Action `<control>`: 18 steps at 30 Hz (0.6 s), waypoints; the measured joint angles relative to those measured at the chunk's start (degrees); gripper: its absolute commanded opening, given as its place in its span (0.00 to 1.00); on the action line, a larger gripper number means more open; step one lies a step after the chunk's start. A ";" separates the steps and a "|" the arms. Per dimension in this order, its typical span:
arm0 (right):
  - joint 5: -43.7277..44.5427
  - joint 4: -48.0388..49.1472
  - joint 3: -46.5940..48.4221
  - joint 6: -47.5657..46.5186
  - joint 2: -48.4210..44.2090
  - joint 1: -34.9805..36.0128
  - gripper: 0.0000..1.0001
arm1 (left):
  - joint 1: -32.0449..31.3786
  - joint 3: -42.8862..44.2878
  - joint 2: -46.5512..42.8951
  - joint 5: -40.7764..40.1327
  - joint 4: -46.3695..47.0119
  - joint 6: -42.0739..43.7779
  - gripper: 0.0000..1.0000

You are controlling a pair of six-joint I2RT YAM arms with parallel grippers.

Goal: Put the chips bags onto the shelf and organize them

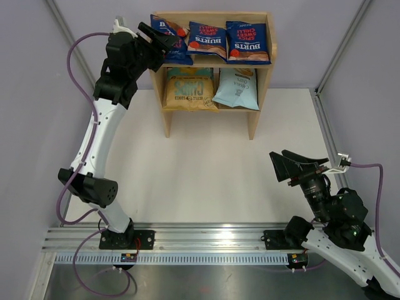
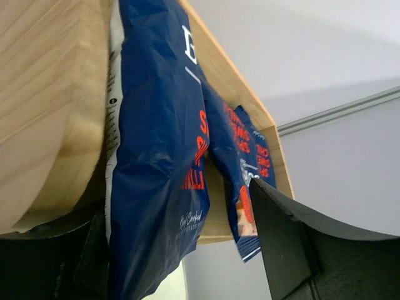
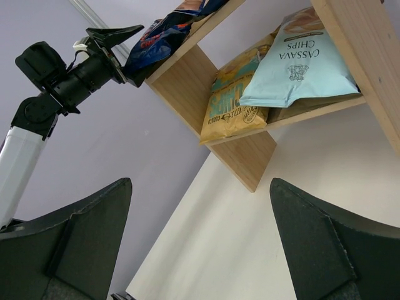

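The wooden shelf (image 1: 254, 115) stands at the back of the table. Three dark blue Burts chips bags lean on its top tier: left (image 1: 177, 56), middle (image 1: 207, 39) and right (image 1: 248, 42). A tan-and-teal bag (image 1: 190, 90) and a pale blue bag (image 1: 237, 87) stand on the lower tier. My left gripper (image 1: 164, 39) is at the left bag, open, with the bag (image 2: 156, 162) hanging between the jaws. A gap shows between the bag and the right finger (image 2: 294, 244). My right gripper (image 1: 300, 164) hovers open and empty over the right of the table.
The shelf's left side panel (image 2: 50, 94) fills the left of the left wrist view, close to the fingers. Purple walls with metal corner posts (image 1: 340, 47) enclose the white table (image 1: 206, 175). The arm bases sit on a rail (image 1: 206, 240) at the near edge.
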 measured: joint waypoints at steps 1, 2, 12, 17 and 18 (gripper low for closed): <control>0.00 -0.15 0.13 0.02 0.00 0.00 0.99 | 0.00 -0.04 -0.33 -0.11 -1.14 0.44 0.74; 0.00 -0.24 0.28 0.07 0.00 0.00 0.99 | 0.00 -0.07 -0.52 -0.20 -2.23 0.87 0.74; -0.02 -0.79 0.66 0.68 0.02 0.00 0.99 | 1.20 3.32 1.01 0.61 -9.33 5.27 0.43; -0.02 -0.85 0.66 1.01 0.00 0.00 0.99 | 1.36 4.57 2.29 1.51 -9.66 5.01 0.19; -0.02 -0.94 0.66 1.03 0.00 0.00 0.99 | 1.38 4.57 2.29 1.62 -9.29 5.09 0.17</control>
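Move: The left-hand blue bag on the top shelf sits just past the left gripper's open fingers, its middle about 4 cm ahead, 4 cm to the right and 3 cm below. The middle blue bag is some 16 cm to the gripper's right and 3 cm ahead; the yellow bag is about 10 cm right, 3 cm ahead and 25 cm below. From the idle right gripper, the left-hand bag lies roughly 35 cm ahead, 43 cm left and 10 cm above. Sink the left gripper about 2.5 cm beside the left end of the top shelf, easing back and slightly left before coming forward again by about a centimetre. Tip the fingers down and roll the hand's left side up, each just over 5 degrees. From halfway down, close the wide-open fingers and pinch the near left edge of the left-hand blue bag. ##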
